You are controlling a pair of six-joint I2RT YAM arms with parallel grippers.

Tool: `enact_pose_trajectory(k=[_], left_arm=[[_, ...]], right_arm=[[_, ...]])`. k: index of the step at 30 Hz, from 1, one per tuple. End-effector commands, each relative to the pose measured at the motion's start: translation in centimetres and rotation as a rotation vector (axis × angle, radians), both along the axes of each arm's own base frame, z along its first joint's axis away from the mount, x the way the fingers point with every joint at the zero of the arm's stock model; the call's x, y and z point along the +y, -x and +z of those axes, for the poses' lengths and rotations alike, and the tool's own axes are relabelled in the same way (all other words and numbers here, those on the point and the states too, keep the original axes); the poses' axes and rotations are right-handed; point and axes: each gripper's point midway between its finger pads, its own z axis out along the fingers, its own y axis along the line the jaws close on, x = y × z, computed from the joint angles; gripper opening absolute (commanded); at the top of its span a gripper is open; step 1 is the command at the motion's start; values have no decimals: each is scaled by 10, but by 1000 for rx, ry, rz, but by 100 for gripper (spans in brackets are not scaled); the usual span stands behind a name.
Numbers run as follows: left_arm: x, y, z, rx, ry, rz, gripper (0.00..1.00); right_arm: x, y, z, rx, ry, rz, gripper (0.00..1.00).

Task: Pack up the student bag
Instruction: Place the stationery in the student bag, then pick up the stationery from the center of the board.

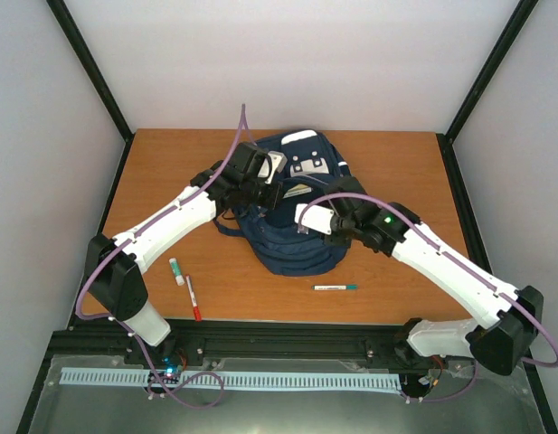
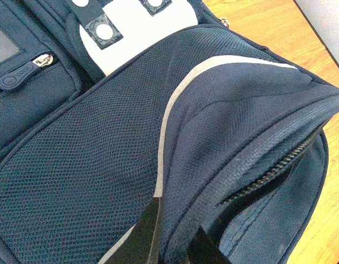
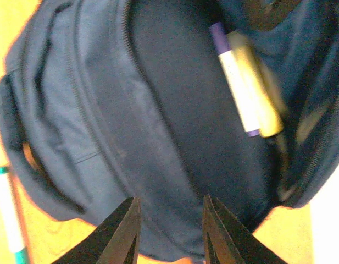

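The student bag (image 1: pixel 297 237), navy blue with white stripes and patches, lies in the middle of the wooden table. My left gripper (image 1: pixel 269 193) is at its upper left, shut on a fold of the bag's edge next to an open zipper (image 2: pixel 268 176); in the left wrist view the dark fingers (image 2: pixel 150 228) pinch the fabric (image 2: pixel 103 154). My right gripper (image 1: pixel 306 223) hovers over the bag's right side. Its jaws (image 3: pixel 171 201) stand open with nothing between them, above the open compartment (image 3: pixel 169 121). Inside lie a white marker with a purple cap (image 3: pixel 235 82) and a yellow marker (image 3: pixel 262 91).
On the table in front of the bag lie a teal-tipped white pen (image 1: pixel 335 287), a red marker (image 1: pixel 193 298) and a small green-capped white stick (image 1: pixel 176 270). The teal pen (image 3: pixel 9 214) also shows beside the bag in the right wrist view. Black frame posts border the table.
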Motion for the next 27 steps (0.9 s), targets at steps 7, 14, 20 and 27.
enact_pose_trajectory(k=[7,14,20,27], left_arm=[[-10,-5,58,-80,138,0,2],[-10,-6,56,-75,133,1,3],[-11,-6,55,-71,134,-4,3],[-11,-6,54,-69,132,-3,3]], right_arm=[[-20,91,-70,456,-58,90,34],[-55,124,-161,666,150,26,36],[-63,122,-196,686,211,-24,35],[-55,106,-194,635,207,-25,34]])
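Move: The teal-ended marker, lying on the bare table, is roughly 10 cm back of the empty right hand, about 1 cm to its right and some 21 cm below. The student bag's middle sits about 12 cm ahead and 11 cm left of this hand, 17 cm below, with the yellow highlighter in its mouth about 15 cm ahead and 9 cm left. From the left hand the marker is about 17 cm back and 19 cm right, 21 cm down. To the teal-ended marker on the table the right hand swings down about 20 cm and back some 13 cm, drifting 7 cm right, away from the bag's mouth. The wrist tips about 40 degrees until the fingers point nearly straight down, still partly open; low over the table the hand stops sinking and eases about 1 cm forward and slightly left towards the marker. The left hand stays put, keeping its pinch on the bag's flap. ##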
